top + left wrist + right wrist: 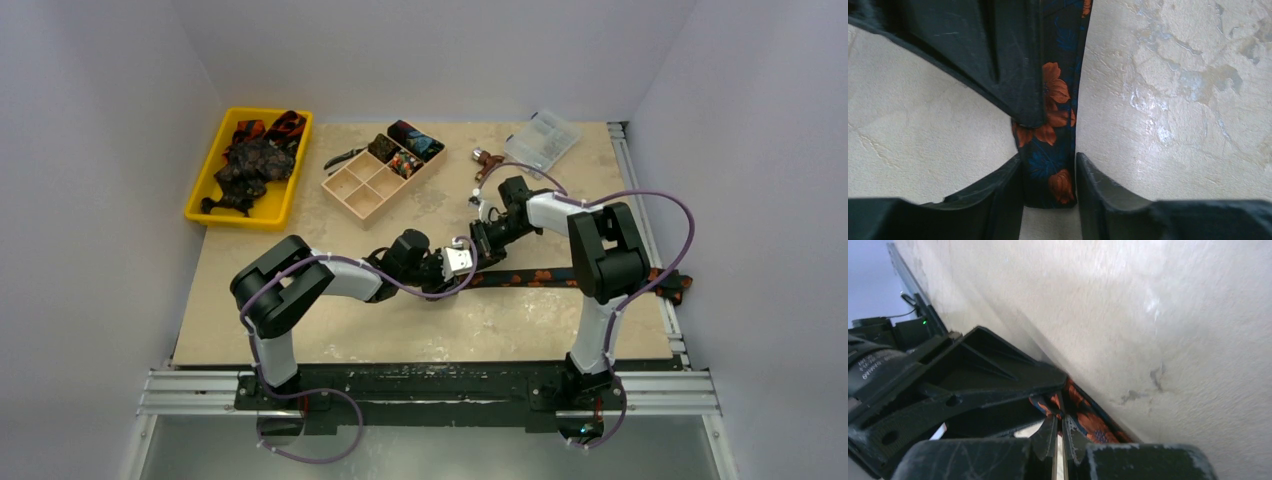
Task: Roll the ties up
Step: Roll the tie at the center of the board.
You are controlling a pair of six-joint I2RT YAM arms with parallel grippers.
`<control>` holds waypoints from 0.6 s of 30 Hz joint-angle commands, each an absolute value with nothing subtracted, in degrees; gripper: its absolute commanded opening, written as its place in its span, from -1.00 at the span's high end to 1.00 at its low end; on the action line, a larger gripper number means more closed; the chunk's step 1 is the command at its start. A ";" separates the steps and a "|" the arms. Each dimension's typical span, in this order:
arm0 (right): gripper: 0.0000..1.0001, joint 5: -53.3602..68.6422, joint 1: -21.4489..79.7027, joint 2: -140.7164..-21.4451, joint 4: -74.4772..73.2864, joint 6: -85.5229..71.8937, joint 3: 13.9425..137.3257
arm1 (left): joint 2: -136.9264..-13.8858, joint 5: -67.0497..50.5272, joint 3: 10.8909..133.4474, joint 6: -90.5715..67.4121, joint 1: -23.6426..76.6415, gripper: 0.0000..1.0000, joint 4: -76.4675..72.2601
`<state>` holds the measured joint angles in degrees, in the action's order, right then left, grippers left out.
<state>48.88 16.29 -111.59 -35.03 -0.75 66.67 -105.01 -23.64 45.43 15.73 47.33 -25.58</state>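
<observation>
A dark tie (pixel 540 276) with orange flowers lies flat across the table, running from the middle to the right edge. In the left wrist view my left gripper (pixel 1048 185) straddles the narrow end of the tie (pixel 1058 95), with both fingers against its edges. My right gripper (pixel 1060 422) is shut, and a small fold of the tie (pixel 1088 420) is pinched at its tips just beyond the left one. In the top view the left gripper (pixel 466 263) and the right gripper (pixel 479 240) meet over that end. More ties (pixel 255 160) lie heaped in a yellow bin (pixel 205 192).
A beige compartment tray (pixel 360 195) at the back holds rolled ties (pixel 410 145). Pliers (pixel 345 157), a red-handled tool (pixel 487 160) and a clear plastic box (pixel 543 140) lie along the back. The tie's wide end (pixel 680 285) hangs over the right rail.
</observation>
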 commanded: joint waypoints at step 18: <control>1.00 45.53 16.61 -110.55 -38.16 3.36 69.37 | -106.10 -29.37 42.20 19.78 44.80 -0.26 -27.07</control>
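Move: The tie's rolled end sits just behind the right hand, about 2 cm back, 3 cm to its left and 2 cm below. For the left hand it lies between the fingers, level with them, some 1 cm to the right and 1 cm below. From the right hand, the divided wooden box is roughly 20 cm ahead and 19 cm to the left, and the brown fitting is about 21 cm straight out and 1 cm to the right. The tie stays in the right hand's shut fingers, next to the roll: they swing forward about 1.5 cm with a slight rise, then back and some 2.5 cm down towards the board, easing rightward and tilting about 5 degrees. Meanwhile the left fingers open, let the tie's long edges go and edge 0.5 cm left. ##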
